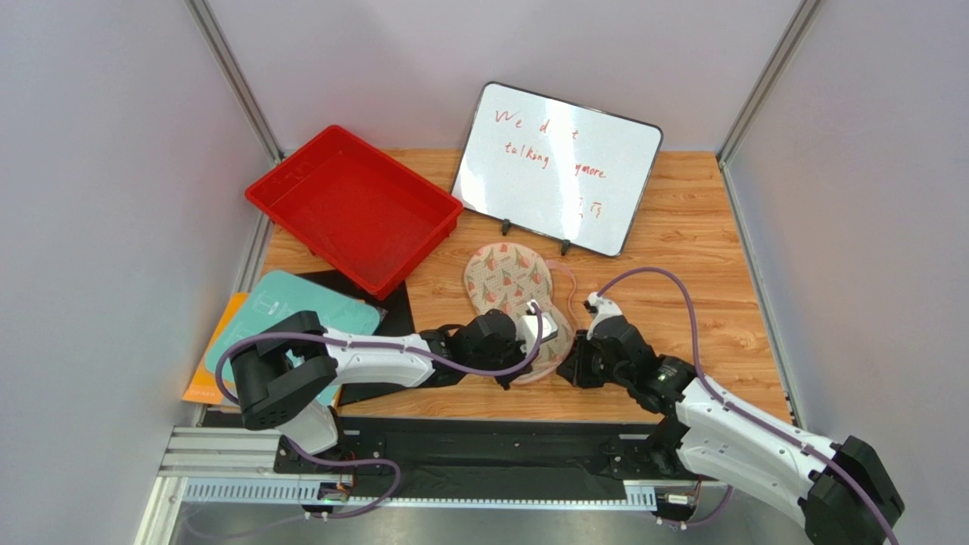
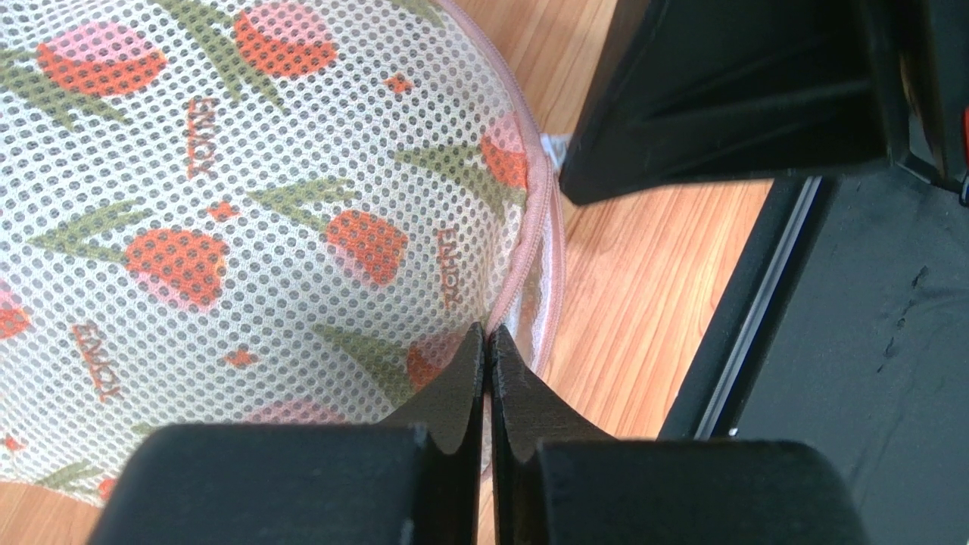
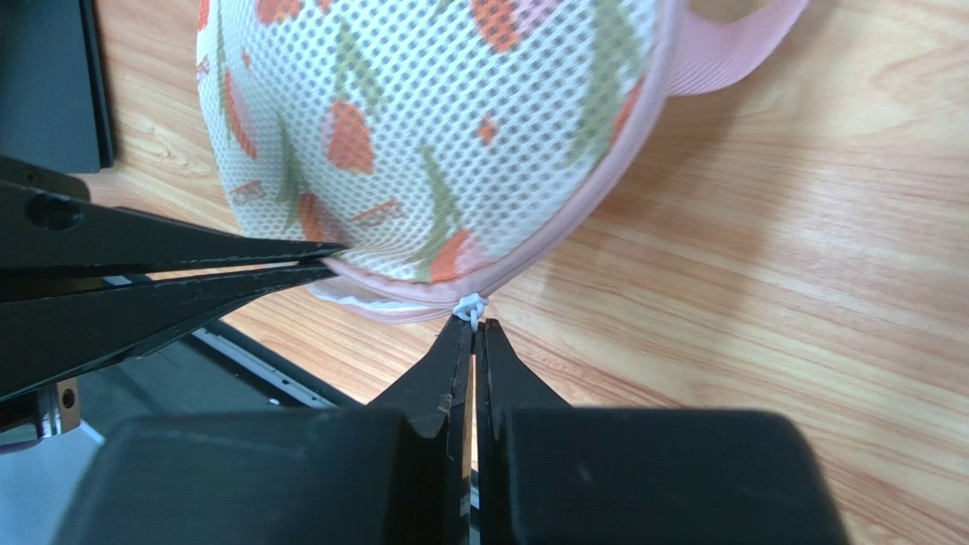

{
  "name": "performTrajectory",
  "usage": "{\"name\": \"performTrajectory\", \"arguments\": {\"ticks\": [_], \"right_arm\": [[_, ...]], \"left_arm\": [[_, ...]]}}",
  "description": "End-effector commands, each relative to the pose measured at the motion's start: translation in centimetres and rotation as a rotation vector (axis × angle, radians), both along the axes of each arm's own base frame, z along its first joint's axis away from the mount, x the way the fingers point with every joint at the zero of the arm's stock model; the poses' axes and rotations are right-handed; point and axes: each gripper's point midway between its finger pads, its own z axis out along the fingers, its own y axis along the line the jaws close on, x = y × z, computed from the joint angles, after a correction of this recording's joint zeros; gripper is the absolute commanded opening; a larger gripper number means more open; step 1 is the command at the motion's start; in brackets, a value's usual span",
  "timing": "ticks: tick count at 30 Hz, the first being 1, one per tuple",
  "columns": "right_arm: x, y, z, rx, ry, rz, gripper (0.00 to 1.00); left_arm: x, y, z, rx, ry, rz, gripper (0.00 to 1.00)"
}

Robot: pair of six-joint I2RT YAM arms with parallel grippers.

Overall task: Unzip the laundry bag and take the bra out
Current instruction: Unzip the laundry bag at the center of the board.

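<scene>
The laundry bag [image 1: 506, 278], cream mesh with red and green print and pink zipper edging, lies flat mid-table. My left gripper [image 1: 549, 329] comes at its near end from the left. In the left wrist view its jaws [image 2: 489, 333] are shut, tips pinching the pink edging [image 2: 526, 244] of the bag [image 2: 228, 227]. My right gripper [image 1: 571, 361] meets the same end from the right. In the right wrist view it [image 3: 474, 325] is shut on the small white zipper pull [image 3: 469, 307] at the rim of the bag [image 3: 432, 136]. The bra is hidden.
A red tray [image 1: 353, 216] sits at the back left and a whiteboard [image 1: 557, 165] stands propped behind the bag. A teal board [image 1: 296, 309] lies over black and orange sheets [image 1: 210, 363] at the left. The black base rail [image 1: 478, 454] runs along the near edge.
</scene>
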Motion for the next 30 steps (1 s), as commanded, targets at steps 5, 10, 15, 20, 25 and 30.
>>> {"name": "performTrajectory", "arguments": {"ticks": [5, 10, 15, 20, 25, 30], "right_arm": [[2.2, -1.7, 1.2, -0.047, -0.073, -0.066, 0.00], [1.8, -0.8, 1.8, -0.022, -0.067, 0.001, 0.00], [0.8, 1.5, 3.1, 0.063, -0.064, 0.134, 0.00], [-0.7, 3.2, 3.8, 0.100, -0.069, 0.236, 0.00], [-1.3, 4.2, 3.8, 0.134, -0.057, 0.265, 0.00], [-1.8, 4.9, 4.4, 0.166, -0.063, 0.290, 0.00]], "left_arm": [[-0.6, 2.1, -0.4, 0.040, -0.008, -0.001, 0.00], [-1.2, 1.9, 0.2, 0.014, -0.007, -0.038, 0.00], [-1.3, 1.3, 1.4, -0.021, -0.010, -0.055, 0.20], [-1.7, 0.5, 4.1, -0.082, -0.037, -0.072, 0.71], [-1.8, -0.2, 4.5, -0.107, -0.042, -0.078, 0.73], [-1.0, -0.4, 3.0, -0.054, -0.047, -0.050, 0.73]]}}
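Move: The zipper pull is already pinched in the right fingertips, about 6 cm right and 1 cm ahead of the left hand and roughly 1 cm lower; the left fingers grip the bag's rim, 6 cm left and 1 cm back of the right hand. The laundry bag's middle lies some 10 cm ahead and 1 cm left of the left hand, 4 cm below. Its pink strap is about 13 cm straight ahead of the right hand, 3 cm lower. Still pinching the pull, right hand edges right, then about 5 cm left-back; left fingers release the rim, rising. ##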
